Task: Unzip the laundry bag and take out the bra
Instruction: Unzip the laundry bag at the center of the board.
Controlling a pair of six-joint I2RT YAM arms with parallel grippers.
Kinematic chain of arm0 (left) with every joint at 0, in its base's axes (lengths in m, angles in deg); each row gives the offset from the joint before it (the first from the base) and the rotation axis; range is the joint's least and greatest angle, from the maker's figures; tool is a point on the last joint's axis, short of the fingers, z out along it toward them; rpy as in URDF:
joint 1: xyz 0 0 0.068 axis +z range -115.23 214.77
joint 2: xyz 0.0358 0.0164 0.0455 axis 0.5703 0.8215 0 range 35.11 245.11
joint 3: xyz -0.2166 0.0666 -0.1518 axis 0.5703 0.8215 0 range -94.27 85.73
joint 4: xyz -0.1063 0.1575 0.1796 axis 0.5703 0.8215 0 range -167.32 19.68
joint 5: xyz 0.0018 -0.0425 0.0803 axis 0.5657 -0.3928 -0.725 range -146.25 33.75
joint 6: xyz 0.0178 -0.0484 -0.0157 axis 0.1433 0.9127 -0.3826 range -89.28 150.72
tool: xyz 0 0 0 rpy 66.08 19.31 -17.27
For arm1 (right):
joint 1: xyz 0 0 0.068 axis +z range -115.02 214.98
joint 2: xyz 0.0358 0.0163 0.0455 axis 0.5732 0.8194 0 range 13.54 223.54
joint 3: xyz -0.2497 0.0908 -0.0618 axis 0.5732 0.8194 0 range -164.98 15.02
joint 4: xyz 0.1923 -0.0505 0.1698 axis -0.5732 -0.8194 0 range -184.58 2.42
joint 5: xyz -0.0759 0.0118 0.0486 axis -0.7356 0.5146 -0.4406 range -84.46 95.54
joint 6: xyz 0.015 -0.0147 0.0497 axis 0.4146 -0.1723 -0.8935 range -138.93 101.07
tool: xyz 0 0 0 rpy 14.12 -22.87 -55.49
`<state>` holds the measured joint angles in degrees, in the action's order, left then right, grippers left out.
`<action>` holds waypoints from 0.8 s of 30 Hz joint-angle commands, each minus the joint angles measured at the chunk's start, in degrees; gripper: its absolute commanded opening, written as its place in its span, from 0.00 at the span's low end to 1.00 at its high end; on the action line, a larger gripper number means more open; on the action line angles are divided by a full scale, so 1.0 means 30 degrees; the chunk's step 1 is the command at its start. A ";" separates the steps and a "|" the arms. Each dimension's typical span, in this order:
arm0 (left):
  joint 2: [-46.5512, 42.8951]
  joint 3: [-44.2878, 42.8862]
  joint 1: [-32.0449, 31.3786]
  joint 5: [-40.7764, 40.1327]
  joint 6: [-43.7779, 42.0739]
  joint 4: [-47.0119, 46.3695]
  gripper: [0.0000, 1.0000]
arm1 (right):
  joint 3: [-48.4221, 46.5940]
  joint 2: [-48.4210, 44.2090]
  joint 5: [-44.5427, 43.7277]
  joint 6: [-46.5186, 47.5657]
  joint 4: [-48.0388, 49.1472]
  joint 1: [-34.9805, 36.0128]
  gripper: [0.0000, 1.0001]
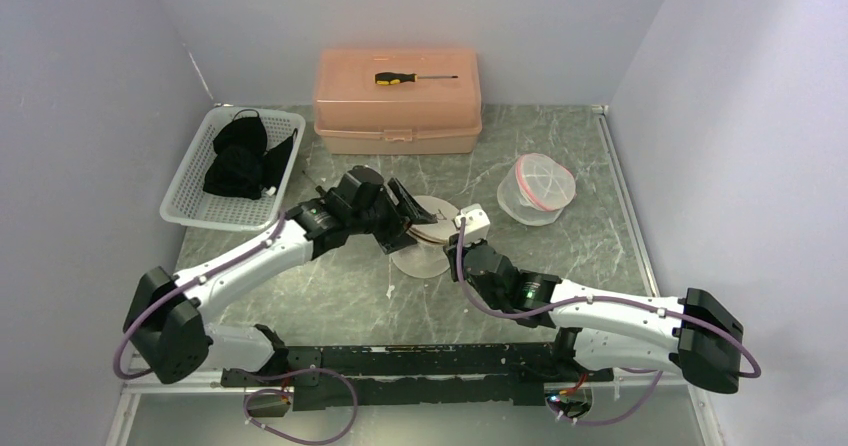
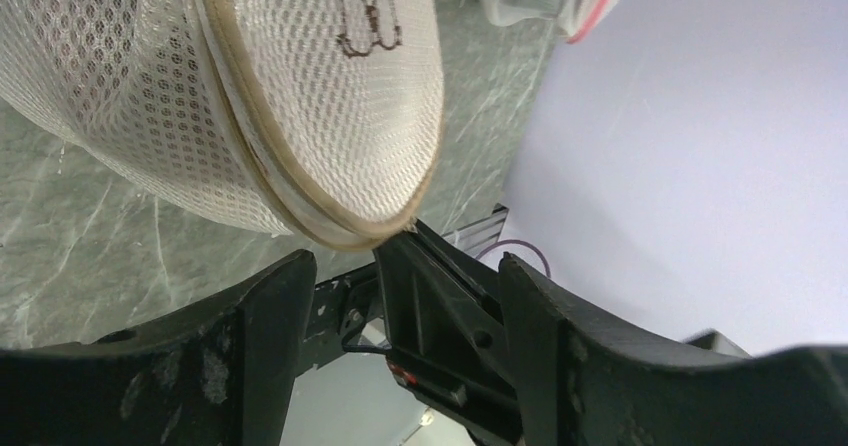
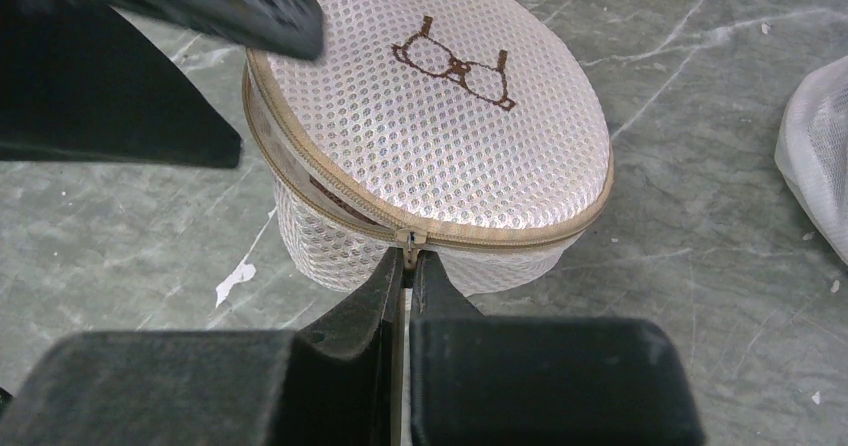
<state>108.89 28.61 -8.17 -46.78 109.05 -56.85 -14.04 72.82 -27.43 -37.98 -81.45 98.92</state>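
The laundry bag is a round white mesh dome with a tan zipper and a small brown bra emblem, lying mid-table. My right gripper is shut on the zipper pull at the bag's near rim. To the left of the pull, the zipper stands parted in a narrow slit. My left gripper is open at the bag's far-left edge, with the mesh rim just beyond its fingertips and nothing between them. The bra is hidden inside the bag.
A white basket with black garments stands at the back left. A pink lidded box with a screwdriver on top sits at the back. A second mesh bag with pink trim lies to the right.
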 commanded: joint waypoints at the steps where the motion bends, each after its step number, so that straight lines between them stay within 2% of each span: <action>1: 0.1312 -0.0721 -0.0423 0.1074 0.0081 -0.0821 0.72 | -0.0410 -0.0060 -0.0279 0.0184 0.0251 -0.0020 0.00; 8: 0.2097 -0.0648 -0.0601 0.1324 0.0233 -0.1356 0.71 | -0.0363 0.0052 -0.0290 0.0111 0.0332 -0.0029 0.00; 10: 0.2316 -0.0583 -0.0604 0.1130 0.0241 -0.1393 0.66 | -0.0363 0.0126 -0.0253 0.0108 0.0352 -0.0032 0.00; 21: 0.3267 -0.0684 -0.0542 0.0674 0.0376 -0.1998 0.25 | -0.0223 -0.0094 -0.0177 0.0186 0.0242 -0.0044 0.00; 24: 0.3484 -0.0651 -0.0461 0.0720 0.0319 -0.1932 0.22 | -0.0154 -0.0283 -0.0249 0.0317 0.0270 -0.0043 0.00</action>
<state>118.33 28.50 -9.72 -44.11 110.40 -60.85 -14.04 73.33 -27.41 -37.93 -81.50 98.92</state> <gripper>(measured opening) 0.229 0.031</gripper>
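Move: The bag's rim just left of the zipper slider lies some 3 cm right of the open left gripper and 5 cm below it, about level fore and aft. The slider, already pinched by the right gripper, is about 5 cm right, 1 cm back and 6 cm below; the lid's centre sits 5 cm ahead, 3 cm right and 5 cm below. The other mesh bag stands roughly 24 cm right, 11 cm ahead and 11 cm below. From the right gripper, that rim spot is 2 cm left, 1 cm ahead and 1 cm higher. Lower the left gripper about 5 cm, easing some 3 cm to the right, onto the bag's rim just beside the slider; keep the fingers wide for most of the descent, then close them over the last bit so they pinch the zipper edge. Tip the hand only slightly. Hold the right gripper still, keeping its pinch on the slider. ##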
